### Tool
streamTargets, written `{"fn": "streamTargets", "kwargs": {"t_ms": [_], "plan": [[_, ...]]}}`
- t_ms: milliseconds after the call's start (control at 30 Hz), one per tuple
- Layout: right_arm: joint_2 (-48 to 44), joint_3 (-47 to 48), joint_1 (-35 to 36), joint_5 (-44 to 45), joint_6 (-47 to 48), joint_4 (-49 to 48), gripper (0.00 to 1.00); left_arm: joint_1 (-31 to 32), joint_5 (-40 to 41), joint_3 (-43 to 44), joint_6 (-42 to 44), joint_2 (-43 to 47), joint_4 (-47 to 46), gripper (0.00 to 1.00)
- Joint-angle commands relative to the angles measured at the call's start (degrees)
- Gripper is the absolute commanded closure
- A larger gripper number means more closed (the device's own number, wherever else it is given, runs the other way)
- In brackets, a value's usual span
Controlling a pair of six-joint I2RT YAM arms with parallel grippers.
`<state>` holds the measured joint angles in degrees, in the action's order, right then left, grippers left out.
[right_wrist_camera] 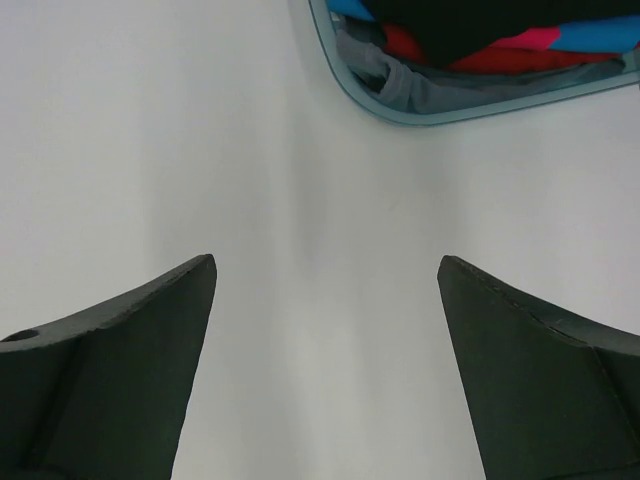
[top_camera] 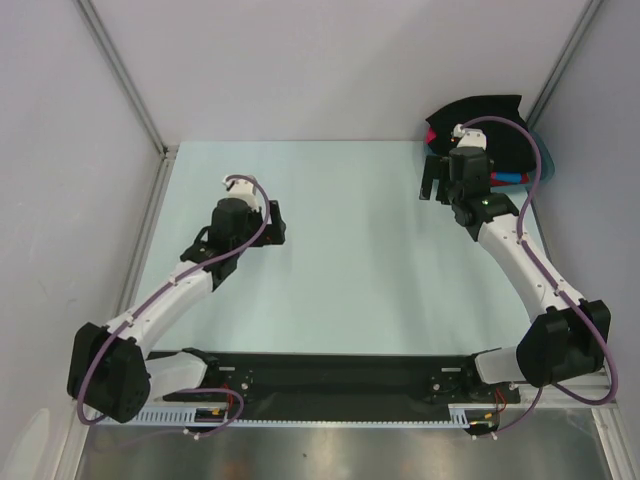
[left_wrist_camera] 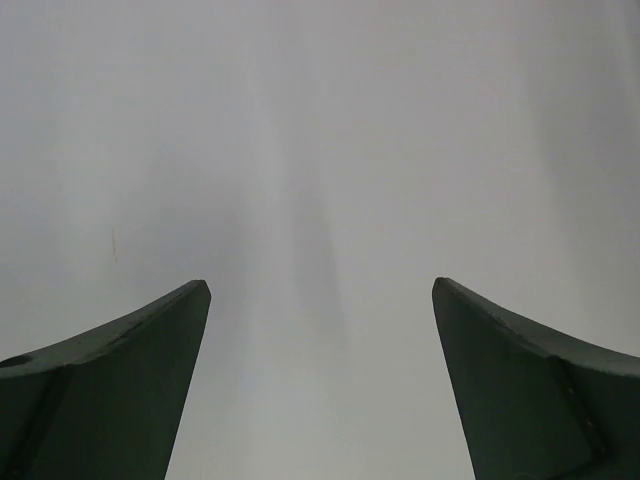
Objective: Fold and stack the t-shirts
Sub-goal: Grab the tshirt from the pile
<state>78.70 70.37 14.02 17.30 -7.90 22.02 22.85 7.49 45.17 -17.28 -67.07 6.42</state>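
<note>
The t-shirts lie heaped in a teal basin at the table's back right corner. A large black t-shirt drapes over the top of the heap. Under the black t-shirt, the right wrist view shows red, magenta and blue cloth. My right gripper hangs open just in front of the basin, over bare table, with nothing between its fingers. My left gripper is open and empty over the left middle of the table.
Grey cloth lies along the basin's near rim. White walls with metal posts close in the pale table at the back and sides. A black rail carrying both arm bases runs along the near edge.
</note>
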Motion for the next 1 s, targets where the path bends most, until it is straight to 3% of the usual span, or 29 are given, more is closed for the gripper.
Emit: {"fn": "streamTargets", "kwargs": {"t_ms": [0, 67, 267, 300, 433, 467, 600, 800, 967], "plan": [[-0.38, 1.35, 0.3, 1.77, 1.04, -2.07, 0.0, 1.41, 0.43, 2.56, 1.11, -1.4, -2.19, 0.0], [-0.12, 2.39, 0.48, 2.56, 1.57, -1.29, 0.0, 1.67, 0.34, 3.08, 1.28, -2.27, -2.29, 0.0], [5.15, 10.39, 4.43, 28.18, 0.35, 6.01, 0.0, 2.2, 2.27, 4.93, 2.07, -3.42, -0.61, 0.0], [5.59, 12.14, 4.0, 29.01, -0.79, 7.06, 0.0, 2.2, 2.27, 4.58, 2.07, -3.25, -0.96, 0.0], [8.14, 15.85, -2.84, 17.63, -7.64, 14.61, 0.01, 2.29, 1.83, 4.05, 1.9, -2.45, -2.02, 0.0], [8.4, 15.5, -5.12, 11.59, -9.74, 14.11, 0.0, 2.29, 1.66, 4.23, 1.9, -2.45, -1.85, 0.0], [8.05, 13.56, -11.37, 2.59, -14.68, 8.05, 0.0, 2.29, 1.22, 4.93, 2.34, -1.84, -0.97, 0.0], [17.87, 29.45, -13.32, 2.05, -14.27, 3.91, 0.0, 2.29, 0.51, 3.44, 2.34, -0.96, -2.55, 0.0], [39.19, 49.3, -13.32, -3.83, -12.4, 7.75, 0.0, 2.29, 0.25, 3.87, 2.69, -2.54, -2.72, 0.0]]}}
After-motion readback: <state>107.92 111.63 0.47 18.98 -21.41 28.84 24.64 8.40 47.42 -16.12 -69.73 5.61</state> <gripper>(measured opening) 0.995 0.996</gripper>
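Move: The black shirt on top of the pile lies ahead and to the right of the right hand, roughly 20 cm forward, 12 cm right and 16 cm below. The blue-grey basket holding the pile is centred under it, about 20 cm below the hand. Red and blue shirts peep out at the pile's near right side, some 13 cm ahead and 16 cm right. From the left hand, the black shirt is about 26 cm forward and 53 cm right. Rightward first, the right hand swings about 11 cm while turning clockwise some 25 degrees, then speeds forward about 12 cm and rises roughly 5 cm, towards and over the basket's near side to the black shirt. Its fingertips tip up slightly at the end, and the fingers stay wide open without touching the cloth. ##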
